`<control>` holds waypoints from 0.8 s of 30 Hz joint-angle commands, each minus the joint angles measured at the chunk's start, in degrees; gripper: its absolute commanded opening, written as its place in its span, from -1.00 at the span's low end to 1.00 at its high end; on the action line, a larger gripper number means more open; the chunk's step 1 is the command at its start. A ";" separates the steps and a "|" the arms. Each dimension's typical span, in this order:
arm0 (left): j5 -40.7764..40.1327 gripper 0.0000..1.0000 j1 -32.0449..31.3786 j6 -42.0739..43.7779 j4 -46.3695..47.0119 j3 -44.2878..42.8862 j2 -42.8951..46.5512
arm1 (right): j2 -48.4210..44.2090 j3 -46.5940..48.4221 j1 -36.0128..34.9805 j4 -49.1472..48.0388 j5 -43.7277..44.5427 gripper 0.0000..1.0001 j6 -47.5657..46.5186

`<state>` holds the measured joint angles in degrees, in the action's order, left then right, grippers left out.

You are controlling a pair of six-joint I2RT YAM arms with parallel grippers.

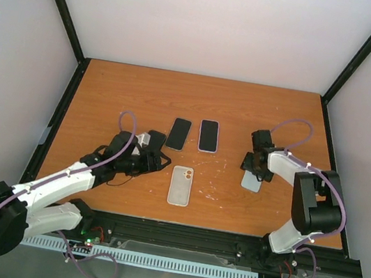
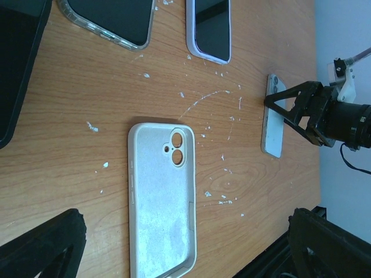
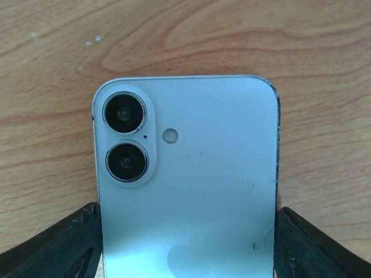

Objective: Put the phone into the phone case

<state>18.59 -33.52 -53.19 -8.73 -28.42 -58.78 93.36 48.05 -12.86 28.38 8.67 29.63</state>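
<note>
The white phone case (image 1: 180,185) (image 2: 162,197) lies hollow side up on the wooden table, camera cut-out at its far end. My left gripper (image 1: 157,163) (image 2: 185,246) hovers open just left of it, the case's near end showing between its fingers. The phone (image 1: 250,182) (image 2: 272,124) (image 3: 191,185) is pale blue and lies back side up with two camera lenses, at the right of the table. My right gripper (image 1: 257,170) (image 3: 188,237) is over it, one finger pressed against each long edge.
Two other phones lie farther back: a dark one in a clear case (image 1: 179,133) (image 2: 110,20) and one with a lavender rim (image 1: 208,136) (image 2: 211,29). A black device (image 1: 156,139) (image 2: 14,63) sits by my left gripper. White flecks dot the wood.
</note>
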 commanded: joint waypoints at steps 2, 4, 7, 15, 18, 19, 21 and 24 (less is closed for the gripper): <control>-0.72 0.86 0.12 -0.78 -2.40 -0.59 1.37 | 2.28 -3.42 -5.10 2.35 -3.61 0.32 1.72; -0.43 0.83 0.16 -0.94 -2.39 -0.83 1.32 | 0.47 -3.40 -7.43 1.87 -4.87 0.26 1.14; 0.63 0.74 0.12 -0.76 -1.80 -1.45 1.11 | -2.94 -3.58 -11.26 0.89 -7.52 0.19 -0.69; 4.62 0.54 0.83 1.19 -2.25 -5.38 -1.26 | -11.18 -4.71 -22.25 -5.39 -18.09 0.06 -9.06; 6.87 0.51 1.28 2.17 -1.90 -6.98 -2.40 | -14.62 -5.44 -25.98 -8.20 -18.54 0.05 -11.04; 7.65 0.51 1.57 2.81 -2.03 -7.67 -3.20 | -15.85 -5.69 -27.04 -9.09 -18.72 0.04 -11.74; 8.39 0.48 2.09 4.24 -3.40 -9.24 -5.21 | -18.12 -6.41 -29.09 -11.22 -19.44 0.02 -13.54; 10.21 0.46 2.53 5.55 -3.91 -11.19 -7.98 | -20.64 -7.78 -31.80 -14.99 -20.62 -0.01 -16.29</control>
<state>25.21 -31.77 -51.09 -11.07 -35.66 -64.05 76.20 41.63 -41.69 20.69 -9.26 18.48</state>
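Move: The phone case lies about 26 cm to the left of the right hand and some 9 cm back, roughly level with the silver phone already held low over the table. The lavender-cased phone is about 18 cm left of that hand and 12 cm ahead; the clear-cased phone, some 30 cm left and 11 cm ahead. From the left hand, the case sits about 8 cm right, 2 cm back and 11 cm below. Leftward in a quickening sweep, the right hand carries the gripped silver phone some 20 cm towards the phone case, drawing back about 9 cm and rising mostly late in the swing, while it turns about 45 degrees counter-clockwise and its left side tips up. The left hand, empty, narrows its open fingers partway, then lifts and eases right a couple of centimetres. ##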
